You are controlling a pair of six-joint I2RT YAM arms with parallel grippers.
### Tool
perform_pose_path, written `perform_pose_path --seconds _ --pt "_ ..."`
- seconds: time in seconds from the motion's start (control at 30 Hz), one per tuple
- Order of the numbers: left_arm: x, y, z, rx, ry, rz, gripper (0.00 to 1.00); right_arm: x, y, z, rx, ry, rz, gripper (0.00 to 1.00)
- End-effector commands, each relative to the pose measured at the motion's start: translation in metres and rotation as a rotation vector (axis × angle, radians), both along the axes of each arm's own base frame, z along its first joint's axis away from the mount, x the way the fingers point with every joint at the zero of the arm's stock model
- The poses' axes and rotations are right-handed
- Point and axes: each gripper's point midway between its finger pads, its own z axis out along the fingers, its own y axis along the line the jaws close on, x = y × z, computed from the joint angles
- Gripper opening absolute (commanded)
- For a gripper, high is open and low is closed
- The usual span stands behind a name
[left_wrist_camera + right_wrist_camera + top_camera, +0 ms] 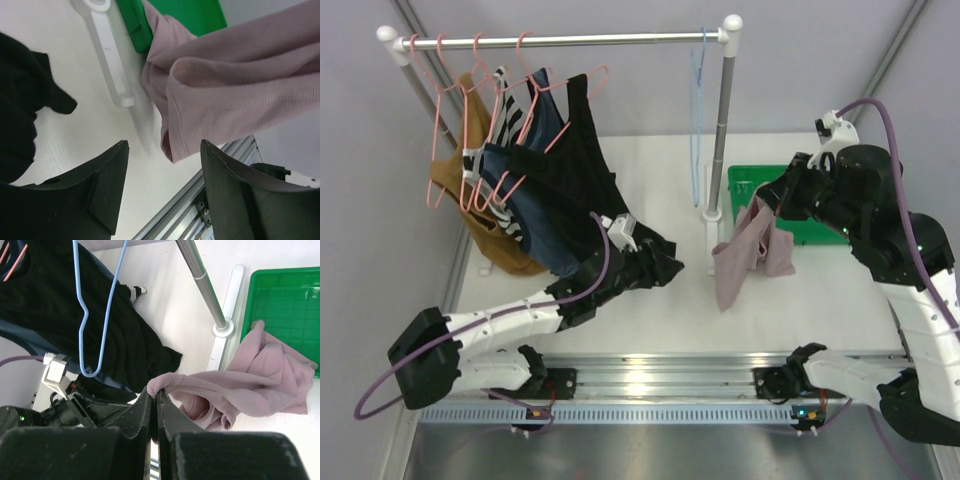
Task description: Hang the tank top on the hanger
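Note:
The mauve-pink tank top hangs from my right gripper, which is shut on a fold of its fabric; its lower part drapes to the table beside the green tray. The light-blue wire hanger hangs on the rail near the right post and shows in the right wrist view. My left gripper is open and empty, low over the table, left of the tank top, by the hem of the black top.
A green tray lies behind the tank top. The rack's right post and white foot stand in between. Pink hangers with black, navy, striped and brown garments fill the rail's left. A metal rail runs along the near edge.

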Motion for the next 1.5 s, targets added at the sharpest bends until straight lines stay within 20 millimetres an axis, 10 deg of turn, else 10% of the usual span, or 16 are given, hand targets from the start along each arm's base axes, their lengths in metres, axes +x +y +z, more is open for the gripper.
perform_pose_path --seconds 0.0,1.07,1.17,1.33,1.47 --pt "0.014 -0.029 0.054 -0.167 -0.073 -0.011 0.64 -0.012 -0.004 0.025 0.023 -0.075 0.011 0.00" --pt "0.017 -0.114 -0.011 -0.188 0.107 -0.230 0.60 -0.020 -0.010 0.010 -0.021 -0.038 0.017 0.00" --pt "0.015 -0.116 -0.015 -0.180 0.116 -0.244 0.54 -0.021 -0.011 0.010 -0.023 -0.037 0.015 0.00" --pt "0.015 -0.109 -0.002 -0.157 0.074 -0.258 0.00 -0.022 -0.013 0.009 -0.040 -0.035 0.017 0.00" --pt "0.019 -0.087 0.035 -0.020 -0.046 -0.234 0.00 -0.023 -0.023 0.023 -0.081 -0.083 0.000 0.00"
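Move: Some 11 cm to the left hand's right, about 2 cm farther out and 5 cm lower, is the near left edge of the tank top; the same edge is about 9 cm left, 2 cm back and 26 cm below the right hand, which already pinches the cloth's upper end. From the left hand, the rack foot's near end lies about 10 cm right, 9 cm ahead and 17 cm down, and the black shirt's lower tip roughly 5 cm ahead, 2 cm left and 8 cm down. Reaching right about 10 cm and sinking some 5 cm, the open left hand goes up to the hanging tank top's left edge, turning slightly clockwise and tipping down a little, then shuts its fingers on that edge and starts to lift by barely a centimetre. The right hand keeps its pinch on the cloth, easing back about 2 cm. ##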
